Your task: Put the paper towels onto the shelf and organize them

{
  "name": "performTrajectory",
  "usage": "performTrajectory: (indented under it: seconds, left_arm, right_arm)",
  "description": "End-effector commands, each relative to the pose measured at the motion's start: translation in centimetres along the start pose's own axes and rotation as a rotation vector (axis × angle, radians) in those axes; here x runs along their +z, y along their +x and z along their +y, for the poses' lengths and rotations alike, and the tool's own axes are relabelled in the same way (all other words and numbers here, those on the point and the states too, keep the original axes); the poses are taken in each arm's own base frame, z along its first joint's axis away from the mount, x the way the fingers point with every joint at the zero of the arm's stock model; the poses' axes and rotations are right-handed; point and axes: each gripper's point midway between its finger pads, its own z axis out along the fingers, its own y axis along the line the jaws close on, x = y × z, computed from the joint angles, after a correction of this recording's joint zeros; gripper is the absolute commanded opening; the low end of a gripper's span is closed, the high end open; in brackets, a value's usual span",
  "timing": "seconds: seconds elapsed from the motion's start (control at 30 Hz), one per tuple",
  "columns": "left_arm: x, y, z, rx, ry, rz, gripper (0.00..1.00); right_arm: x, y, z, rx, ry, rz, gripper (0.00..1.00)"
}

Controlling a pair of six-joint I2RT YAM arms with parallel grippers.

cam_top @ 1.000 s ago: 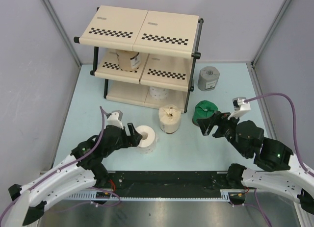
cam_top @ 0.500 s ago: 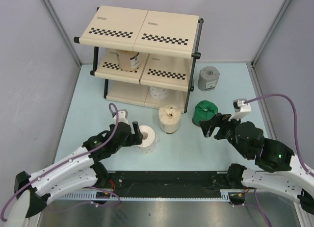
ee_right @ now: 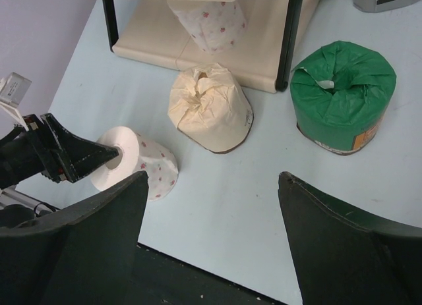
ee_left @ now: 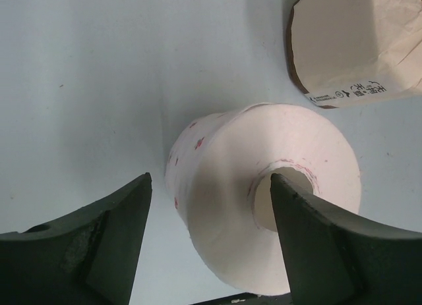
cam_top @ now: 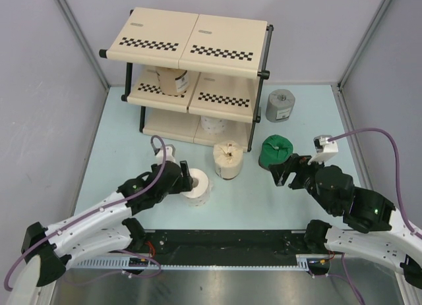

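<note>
A white paper towel roll (cam_top: pixel 197 185) with small red dots lies tilted on the table. My left gripper (cam_top: pixel 185 177) is open around its near wall. In the left wrist view the right finger (ee_left: pixel 310 239) sits at the roll's centre hole (ee_left: pixel 285 198), and the left finger (ee_left: pixel 99 239) stands off the roll's side. My right gripper (cam_top: pixel 282 171) hangs open and empty above bare table, just near of the green-wrapped roll (cam_top: pixel 275 151). A tan roll (cam_top: pixel 227 160) stands before the shelf (cam_top: pixel 191 40). The shelf holds a tan roll (cam_top: pixel 173 81) on its middle tier and a white roll (cam_top: pixel 212 124) on its bottom tier. A grey roll (cam_top: pixel 281 105) stands right of the shelf.
Grey walls close in the pale blue table on the left, back and right. A black rail (cam_top: pixel 224 242) runs along the near edge between the two arm bases. The shelf's black posts (cam_top: pixel 258 101) stand close to the grey and tan rolls.
My left arm has reached forward to the white roll, one finger arriving at its hole, and its jaws have narrowed a little. The right arm has barely shifted.
</note>
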Motion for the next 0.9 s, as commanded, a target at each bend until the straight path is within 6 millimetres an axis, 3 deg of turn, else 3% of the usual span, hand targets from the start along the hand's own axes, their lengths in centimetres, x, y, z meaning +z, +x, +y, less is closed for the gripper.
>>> performTrajectory:
  seconds: [0.0, 0.2, 0.4, 0.5, 0.7, 0.87]
  left_arm:
    - [0.4, -0.6, -1.0, 0.000, 0.021, -0.014, 0.76]
    - [1.1, -0.1, -1.5, 0.015, 0.045, -0.006, 0.61]
    - [1.6, 0.6, -1.6, 0.026, 0.052, 0.014, 0.39]
    - [1.5, 0.6, -1.6, 0.025, 0.055, 0.011, 0.34]
    - [0.4, -2.4, -2.7, -0.003, 0.096, -0.090, 0.32]
    - [-0.1, -6.3, -3.2, 0.016, 0.038, -0.172, 0.28]
  right_arm:
    - [-0.3, -0.3, -1.0, 0.025, 0.034, -0.024, 0.85]
    - [-0.4, -0.1, -1.6, 0.023, 0.054, -0.025, 0.85]
    - [0.0, 0.4, -1.9, 0.015, 0.073, -0.018, 0.85]
    - [0.1, 0.6, -2.0, 0.014, 0.078, -0.015, 0.85]
    - [0.3, 0.9, -2.2, 0.008, 0.090, -0.012, 0.85]
    - [0.4, 1.2, -2.2, 0.013, 0.092, -0.008, 0.85]
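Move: The white paper towel roll stands just under the left hand, its middle about 4 cm to the right, level fore and aft, and some 5 cm below the fingertips. The beige wrapped roll is about 10 cm ahead and 15 cm right of that hand, at a similar height; the shelved roll is some 23 cm ahead and 9 cm right, about 4 cm lower. From the right hand the white roll lies roughly 28 cm left, 2 cm ahead and 23 cm below. The left hand pinches the left-hand wall of the white roll, one fingertip in the core hole and the other outside: it dips about 1 cm and slides just over 1 cm right as the fingers close to roughly half their opening, keeps its grip, then eases up and slightly forward. The right hand, empty and open, sinks some 2 cm while drifting about 1 cm right. ##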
